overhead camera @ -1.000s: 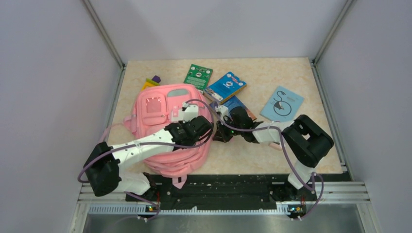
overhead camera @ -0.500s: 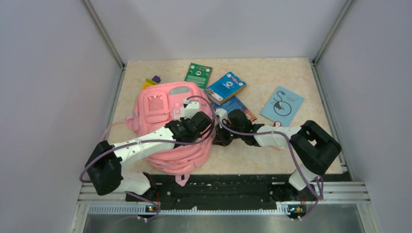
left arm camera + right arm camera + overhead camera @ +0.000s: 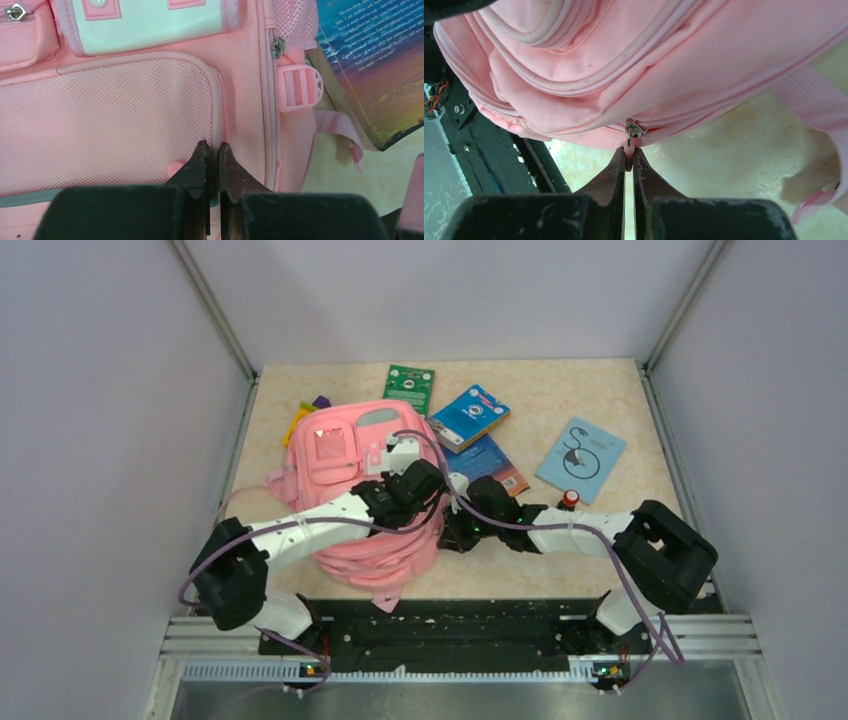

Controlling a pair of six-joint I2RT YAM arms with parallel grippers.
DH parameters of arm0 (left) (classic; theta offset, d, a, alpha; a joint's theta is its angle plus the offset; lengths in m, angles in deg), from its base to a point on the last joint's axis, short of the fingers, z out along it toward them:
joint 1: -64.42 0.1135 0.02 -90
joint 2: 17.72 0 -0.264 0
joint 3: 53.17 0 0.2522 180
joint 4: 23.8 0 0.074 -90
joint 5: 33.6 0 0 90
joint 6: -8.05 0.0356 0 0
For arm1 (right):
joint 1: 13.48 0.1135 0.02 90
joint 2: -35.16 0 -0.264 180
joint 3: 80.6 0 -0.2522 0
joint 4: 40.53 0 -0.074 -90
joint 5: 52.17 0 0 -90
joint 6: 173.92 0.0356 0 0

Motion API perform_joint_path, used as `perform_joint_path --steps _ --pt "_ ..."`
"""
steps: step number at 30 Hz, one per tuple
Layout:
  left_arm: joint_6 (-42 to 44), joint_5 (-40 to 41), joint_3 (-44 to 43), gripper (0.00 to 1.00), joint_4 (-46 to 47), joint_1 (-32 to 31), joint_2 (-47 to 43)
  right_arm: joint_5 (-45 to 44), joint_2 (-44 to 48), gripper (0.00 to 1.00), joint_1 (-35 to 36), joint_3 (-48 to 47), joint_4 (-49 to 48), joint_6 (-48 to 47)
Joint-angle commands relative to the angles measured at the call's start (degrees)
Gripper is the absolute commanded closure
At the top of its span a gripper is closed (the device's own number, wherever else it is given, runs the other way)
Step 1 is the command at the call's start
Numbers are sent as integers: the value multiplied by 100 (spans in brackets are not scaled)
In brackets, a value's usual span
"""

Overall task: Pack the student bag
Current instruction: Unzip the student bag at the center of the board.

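Note:
The student bag (image 3: 345, 455) is a soft pink backpack lying on the left half of the table, front face up. My left gripper (image 3: 408, 483) rests on its right side. In the left wrist view this gripper (image 3: 213, 148) is shut on the piped edge of the bag's mesh pocket (image 3: 105, 115). My right gripper (image 3: 457, 530) sits low against the bag's right flank. In the right wrist view it (image 3: 629, 152) is shut on the pink pull tab under a metal zipper slider (image 3: 634, 130), and the bag (image 3: 634, 60) bulges above it.
A green booklet (image 3: 409, 387), a blue book (image 3: 469, 417), a dark book (image 3: 492, 462) beside the bag and a light blue booklet (image 3: 581, 460) lie behind the arms. A small red-capped thing (image 3: 570, 498) stands by the right arm. Yellow and purple items (image 3: 305, 412) poke out behind the bag.
The bag has shifted back and to the right with both grippers on it. The right arm's elbow has swung out right and lower. Both grippers stayed shut.

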Motion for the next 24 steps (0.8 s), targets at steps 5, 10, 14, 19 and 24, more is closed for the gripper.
perform_joint_path --steps 5,10,14,19,24 --pt "22 20 -554 100 1749 91 247 177 390 100 410 172 -78 541" --pt "-25 -81 -552 100 1961 166 343 30 611 100 424 354 -316 1020" --pt "128 -160 -491 100 2039 189 306 -343 709 100 424 370 -221 1262" --pt "544 -222 -145 88 2087 189 -101 -624 844 100 371 362 -101 1338" --pt "925 -320 249 40 1690 185 -682 -702 987 100 237 371 28 1275"
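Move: The right gripper already grips the bag's side zipper pull; the bag's near right corner, where the zip leads, is roughly 7 cm back and 2 cm left, level with it, with the Jane Eyre book about 12 cm ahead and 8 cm right, on the table. From the left gripper, pinching the mesh pocket's right edge, the zipper pull is about 8 cm back, 9 cm right and 6 cm lower; the side buckle is 4 cm ahead, 5 cm right. Draw the bag forward and right with the left gripper, about 3 cm forward and 2 cm right, still pinching the mesh pocket's edge, then open the fingers to about half and start lifting clear. Meanwhile keep the right grip on the zipper pull: ease it back about 1.5 cm towards the near corner, then raise it as much, swinging the hand about 10 degrees clockwise. ##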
